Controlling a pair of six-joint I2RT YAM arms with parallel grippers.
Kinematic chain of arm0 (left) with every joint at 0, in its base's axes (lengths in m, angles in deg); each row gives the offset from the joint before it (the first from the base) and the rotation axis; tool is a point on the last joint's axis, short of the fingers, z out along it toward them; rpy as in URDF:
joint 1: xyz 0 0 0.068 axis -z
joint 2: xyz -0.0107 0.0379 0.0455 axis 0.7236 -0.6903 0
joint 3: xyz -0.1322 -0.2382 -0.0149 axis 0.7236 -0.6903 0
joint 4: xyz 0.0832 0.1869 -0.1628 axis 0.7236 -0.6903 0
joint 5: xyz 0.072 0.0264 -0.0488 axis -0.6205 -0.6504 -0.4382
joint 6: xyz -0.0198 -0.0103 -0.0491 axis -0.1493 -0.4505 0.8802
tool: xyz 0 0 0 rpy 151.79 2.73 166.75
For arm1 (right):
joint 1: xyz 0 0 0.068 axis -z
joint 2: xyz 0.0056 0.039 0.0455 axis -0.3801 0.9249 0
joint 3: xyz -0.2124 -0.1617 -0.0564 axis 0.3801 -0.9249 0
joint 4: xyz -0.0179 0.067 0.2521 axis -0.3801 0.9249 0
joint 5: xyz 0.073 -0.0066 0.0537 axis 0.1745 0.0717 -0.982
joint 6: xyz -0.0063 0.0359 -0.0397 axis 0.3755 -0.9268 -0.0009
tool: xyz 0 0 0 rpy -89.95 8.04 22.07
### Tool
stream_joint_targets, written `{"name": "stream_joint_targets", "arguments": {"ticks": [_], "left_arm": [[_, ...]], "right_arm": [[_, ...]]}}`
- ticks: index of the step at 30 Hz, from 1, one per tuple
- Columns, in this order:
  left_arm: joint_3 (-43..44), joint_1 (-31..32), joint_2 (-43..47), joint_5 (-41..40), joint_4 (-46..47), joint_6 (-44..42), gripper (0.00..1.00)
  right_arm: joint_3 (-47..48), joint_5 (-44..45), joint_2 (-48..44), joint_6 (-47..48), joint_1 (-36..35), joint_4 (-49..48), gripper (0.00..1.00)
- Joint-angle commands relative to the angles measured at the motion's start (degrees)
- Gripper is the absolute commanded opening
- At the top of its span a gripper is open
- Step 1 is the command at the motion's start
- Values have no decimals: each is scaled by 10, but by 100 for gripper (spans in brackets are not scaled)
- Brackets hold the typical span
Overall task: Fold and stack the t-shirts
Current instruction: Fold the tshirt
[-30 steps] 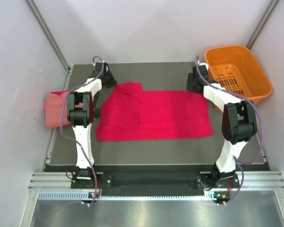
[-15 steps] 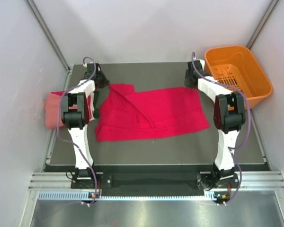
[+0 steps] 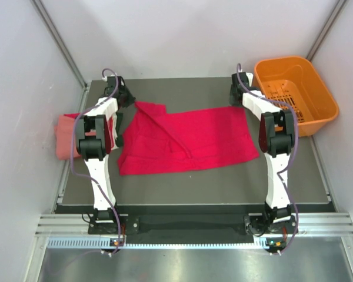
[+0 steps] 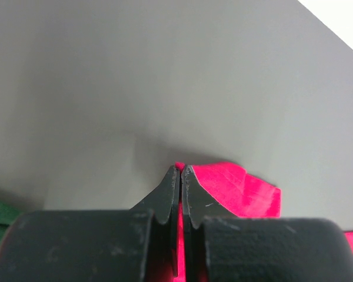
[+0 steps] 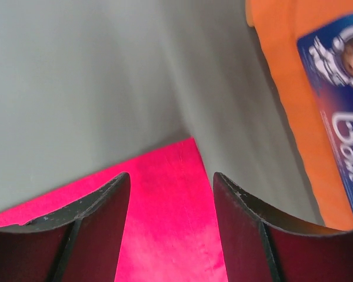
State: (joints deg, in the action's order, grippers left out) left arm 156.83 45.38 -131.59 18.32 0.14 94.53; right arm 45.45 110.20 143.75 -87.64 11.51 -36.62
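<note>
A crimson red t-shirt (image 3: 191,141) lies spread across the dark table (image 3: 182,188); its far left corner is lifted and folded over. At that corner my left gripper (image 3: 125,98) is shut on the cloth. In the left wrist view the left gripper (image 4: 180,170) pinches a thin strip of the red t-shirt (image 4: 247,188) between closed jaws. My right gripper (image 3: 239,97) hangs open over the shirt's far right corner. In the right wrist view the red t-shirt (image 5: 170,205) lies flat between the spread jaws of the right gripper (image 5: 172,179). A folded salmon pink t-shirt (image 3: 65,141) sits at the table's left edge.
An orange plastic basket (image 3: 294,91) stands at the back right, close beside the right arm; its wall and blue label (image 5: 341,100) fill the right side of the right wrist view. A bit of green cloth (image 4: 0,211) shows at the left wrist view's lower left. Pale walls enclose the table.
Both grippers have moved toward the table's far edge. The left one has drawn the shirt's far left corner back and left. The right arm has come down, still close beside the basket.
</note>
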Motion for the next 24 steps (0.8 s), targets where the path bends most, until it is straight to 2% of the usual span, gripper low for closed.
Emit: {"name": "stream_joint_targets", "arguments": {"ticks": [1,6,12,13,14,16,17,18,20,24], "left_arm": [[30,-3,7,2,17,-3,0],[42,-1,-2,6,10,-4,0],[59,7,-13,1,-1,-8,0],[60,7,-14,0,0,-8,0],[61,7,-14,0,-3,-8,0],[64,7,-15,0,-2,-9,0],[65,23,-16,-2,-5,-11,0],[69,24,-18,-4,-7,-14,0],[74,28,-21,-5,-14,-20,0],[107,31,-42,1,-31,-27,0]], "right_arm": [[60,10,20,3,12,27,59],[118,-33,66,-7,27,80,57],[118,-59,71,-11,37,96,48],[122,-62,73,-11,39,100,45],[122,-69,74,-11,40,103,37],[119,-73,74,-11,40,102,27],[119,-75,72,-11,40,96,12],[117,-76,68,-12,40,92,7],[119,-74,67,-10,40,89,0],[128,-55,53,-8,40,89,0]]}}
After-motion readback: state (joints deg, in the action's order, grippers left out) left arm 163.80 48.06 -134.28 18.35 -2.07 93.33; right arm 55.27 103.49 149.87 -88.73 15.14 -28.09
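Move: The open right hand hangs almost over the red t-shirt's far-right corner, which lies about 1 cm ahead, 2 cm to its right and 2 cm below; the orange basket's middle is some 25 cm right and 2 cm ahead. The left hand already grips the far-left corner, with that far-right corner about 44 cm to its right and 2 cm back, and the stacked shirts some 22 cm left and 15 cm back. Right hand sinks about 2 cm, pinching the t-shirt's far-right corner; left takes its held corner up-forward, then right. ##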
